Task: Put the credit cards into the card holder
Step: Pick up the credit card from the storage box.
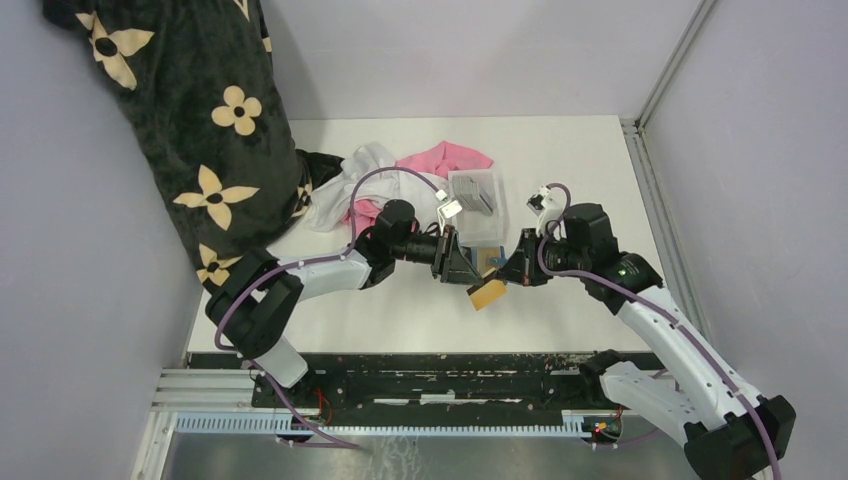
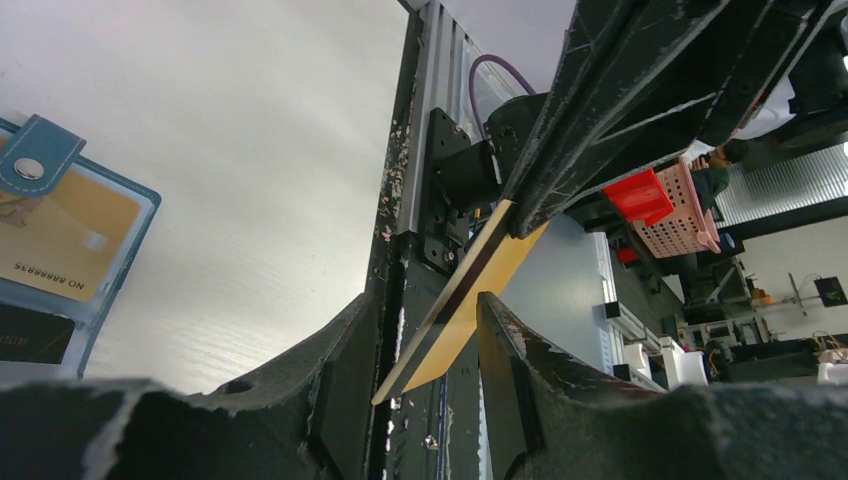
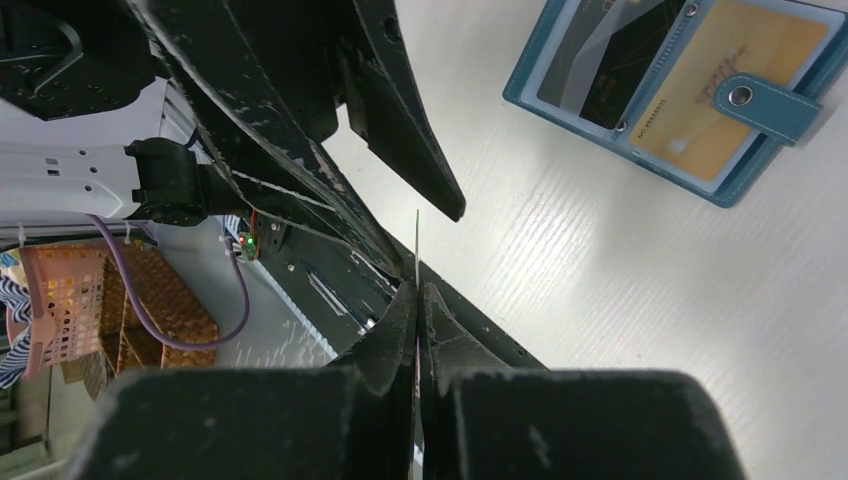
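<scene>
A gold-tan credit card [image 1: 487,293] hangs above the table, and my right gripper [image 3: 418,290] is shut on its edge. In the left wrist view this card [image 2: 470,300] slants between the fingers of my left gripper [image 2: 425,300], which stand open around it. The card holder [image 3: 690,85] lies open on the table, teal-blue, with a gold card and a dark card in its slots. It also shows at the left edge of the left wrist view as the card holder [image 2: 70,240]. From above, the two grippers [image 1: 480,268] meet over it and hide most of it. Grey credit cards [image 1: 483,198] lie in a clear tray.
The clear tray [image 1: 478,205] stands just behind the grippers. White and pink cloth [image 1: 400,175] lies behind it to the left. A black flower-patterned fabric [image 1: 200,120] hangs over the table's left side. A black rail [image 1: 430,365] runs along the near edge.
</scene>
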`<control>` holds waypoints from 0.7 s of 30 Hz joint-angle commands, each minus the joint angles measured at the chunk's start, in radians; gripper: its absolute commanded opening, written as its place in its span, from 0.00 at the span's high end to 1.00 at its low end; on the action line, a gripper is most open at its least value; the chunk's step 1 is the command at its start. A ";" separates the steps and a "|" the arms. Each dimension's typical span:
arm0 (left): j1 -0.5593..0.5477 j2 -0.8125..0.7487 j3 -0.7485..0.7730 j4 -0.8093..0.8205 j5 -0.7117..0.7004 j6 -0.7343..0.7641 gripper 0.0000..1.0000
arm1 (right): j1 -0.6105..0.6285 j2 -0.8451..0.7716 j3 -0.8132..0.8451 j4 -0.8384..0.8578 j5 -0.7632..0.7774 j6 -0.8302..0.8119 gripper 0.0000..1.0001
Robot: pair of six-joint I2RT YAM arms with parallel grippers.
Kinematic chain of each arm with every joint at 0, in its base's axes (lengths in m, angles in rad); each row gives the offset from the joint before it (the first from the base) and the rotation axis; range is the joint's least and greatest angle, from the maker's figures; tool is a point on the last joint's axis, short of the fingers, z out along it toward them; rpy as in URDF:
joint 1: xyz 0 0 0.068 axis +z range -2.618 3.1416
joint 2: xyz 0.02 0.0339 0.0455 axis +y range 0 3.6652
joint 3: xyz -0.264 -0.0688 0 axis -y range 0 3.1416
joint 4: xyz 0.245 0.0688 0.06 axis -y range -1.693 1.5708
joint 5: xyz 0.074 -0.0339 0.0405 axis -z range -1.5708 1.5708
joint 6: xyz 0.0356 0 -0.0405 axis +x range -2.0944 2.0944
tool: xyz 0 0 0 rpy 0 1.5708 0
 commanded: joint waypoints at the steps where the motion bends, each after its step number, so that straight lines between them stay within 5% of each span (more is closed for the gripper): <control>1: -0.008 0.033 0.044 0.016 0.062 -0.008 0.51 | -0.003 0.025 0.001 0.083 -0.055 0.007 0.99; 9: -0.009 0.042 0.041 0.058 0.116 -0.024 0.60 | -0.019 0.087 0.002 0.119 -0.080 0.006 0.99; 15: -0.011 0.058 0.035 0.097 0.149 -0.053 0.92 | -0.041 0.131 -0.003 0.156 -0.091 0.016 0.98; 21: -0.009 0.045 0.015 0.081 0.073 -0.033 0.97 | -0.065 0.145 0.002 0.174 -0.084 0.024 0.69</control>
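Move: My right hand already holds the credit card by one corner. The card's middle is about 2 cm back and 2 cm to the right of my open left hand, roughly level with it. The card holder lies some 7 cm ahead of my left hand and 15 cm below, and the storage box about 19 cm ahead and 1 cm right. From my right hand, the left fingertips are some 3 cm left, 2 cm back and 2 cm lower. I take the credit card over in mid-air: my left hand sinks about 1 cm and draws back about as much, then shuts its fingers from half open and pinches the edge of the card. My right hand keeps its grip while easing forward and down some 2 cm, tipping slightly down, and only once the left has closed does it part its fingers to let go. ##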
